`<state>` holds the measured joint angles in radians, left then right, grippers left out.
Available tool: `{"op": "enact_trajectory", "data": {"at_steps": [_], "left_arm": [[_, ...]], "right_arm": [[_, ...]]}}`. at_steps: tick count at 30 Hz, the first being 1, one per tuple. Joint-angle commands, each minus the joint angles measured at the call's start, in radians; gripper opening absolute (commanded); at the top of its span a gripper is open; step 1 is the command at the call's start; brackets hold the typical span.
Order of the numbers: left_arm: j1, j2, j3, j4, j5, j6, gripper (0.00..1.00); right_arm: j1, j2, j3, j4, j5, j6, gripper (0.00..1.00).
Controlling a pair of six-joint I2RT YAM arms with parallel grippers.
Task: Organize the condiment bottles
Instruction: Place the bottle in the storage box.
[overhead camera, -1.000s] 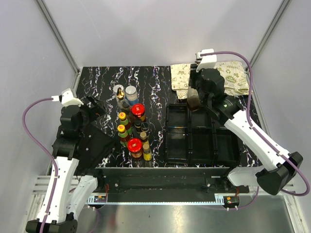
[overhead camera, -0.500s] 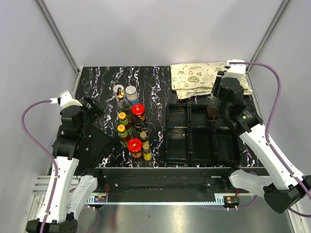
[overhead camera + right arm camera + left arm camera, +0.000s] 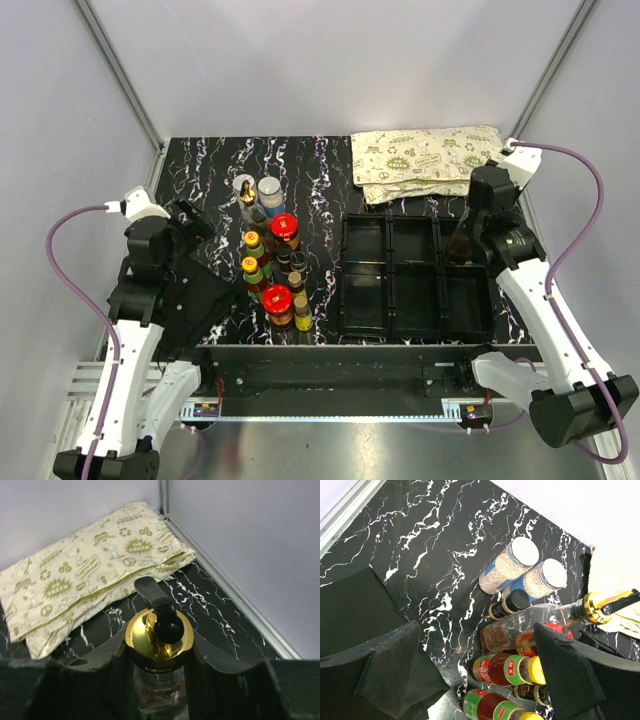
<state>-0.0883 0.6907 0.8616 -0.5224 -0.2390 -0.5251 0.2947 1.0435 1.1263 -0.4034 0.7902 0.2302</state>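
Note:
My right gripper [image 3: 468, 236] is shut on a clear gold-spouted glass bottle [image 3: 459, 244], held upright over the back right compartment of the black tray [image 3: 346, 272]. In the right wrist view the fingers clasp the bottle's neck under its gold cap [image 3: 150, 636]. The other condiment bottles [image 3: 272, 262] stand clustered left of the tray: red-lidded jars [image 3: 284, 226], yellow-capped sauces [image 3: 507, 669], grey-lidded shakers [image 3: 512, 565] and a second gold-spouted bottle [image 3: 535, 625]. My left gripper [image 3: 197, 225] is open just left of the cluster, holding nothing.
A folded cream cloth with green prints [image 3: 425, 160] lies at the back right, behind the tray. The grey wall and metal rail [image 3: 235, 600] run close to the right gripper. Black marble tabletop [image 3: 210, 170] shows behind and left of the cluster.
The right arm carried the gold-spouted bottle rightward, from above the tray's back middle compartment near the cloth to above its back right compartment. The left arm stayed put.

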Motion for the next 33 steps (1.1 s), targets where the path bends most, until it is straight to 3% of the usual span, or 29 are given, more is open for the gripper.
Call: {"op": "enact_trajectory", "data": {"at_steps": [1, 6, 19, 25, 33], "left_arm": [[0.004, 0.004, 0.017, 0.039, 0.001, -0.001, 0.99], [0.004, 0.018, 0.019, 0.038, 0.012, -0.003, 0.99], [0.004, 0.046, 0.033, 0.039, 0.03, -0.001, 0.99], [0.004, 0.052, 0.033, 0.038, 0.037, 0.0, 0.99], [0.004, 0.059, 0.034, 0.038, 0.044, -0.007, 0.99]], "right_arm": [[-0.066, -0.008, -0.02, 0.098, -0.015, 0.096, 0.0], [-0.117, 0.035, -0.065, 0.187, -0.052, 0.081, 0.0], [-0.161, 0.124, -0.201, 0.606, -0.131, -0.072, 0.0], [-0.166, 0.159, -0.207, 0.667, -0.123, -0.126, 0.0], [-0.169, 0.058, -0.172, 0.647, -0.129, -0.176, 0.0]]}}
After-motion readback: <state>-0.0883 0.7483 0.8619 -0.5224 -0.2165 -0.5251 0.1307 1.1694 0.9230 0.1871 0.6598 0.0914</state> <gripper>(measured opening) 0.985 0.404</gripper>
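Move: The right hand holds the glass bottle by its neck just over the box's rear right compartment, whose middle lies about 21 cm almost straight below. The rear middle compartment is some 12 cm to the left at that depth, and the front right one 15 cm back. The folded cloth lies about 21 cm farther out and 5 cm left, 23 cm down. From the left hand, the rear right compartment is roughly 66 cm right, 2 cm ahead and 18 cm below. To the right by about 3 cm first, then forward some 6 cm towards the cloth side, the right hand swings the neck of the glass bottle outward while sinking about 2 cm and tipping its fingers up some 10 degrees. The fingers keep their hold, and the bottle pivots between them, its foot staying behind at the rear right compartment. ##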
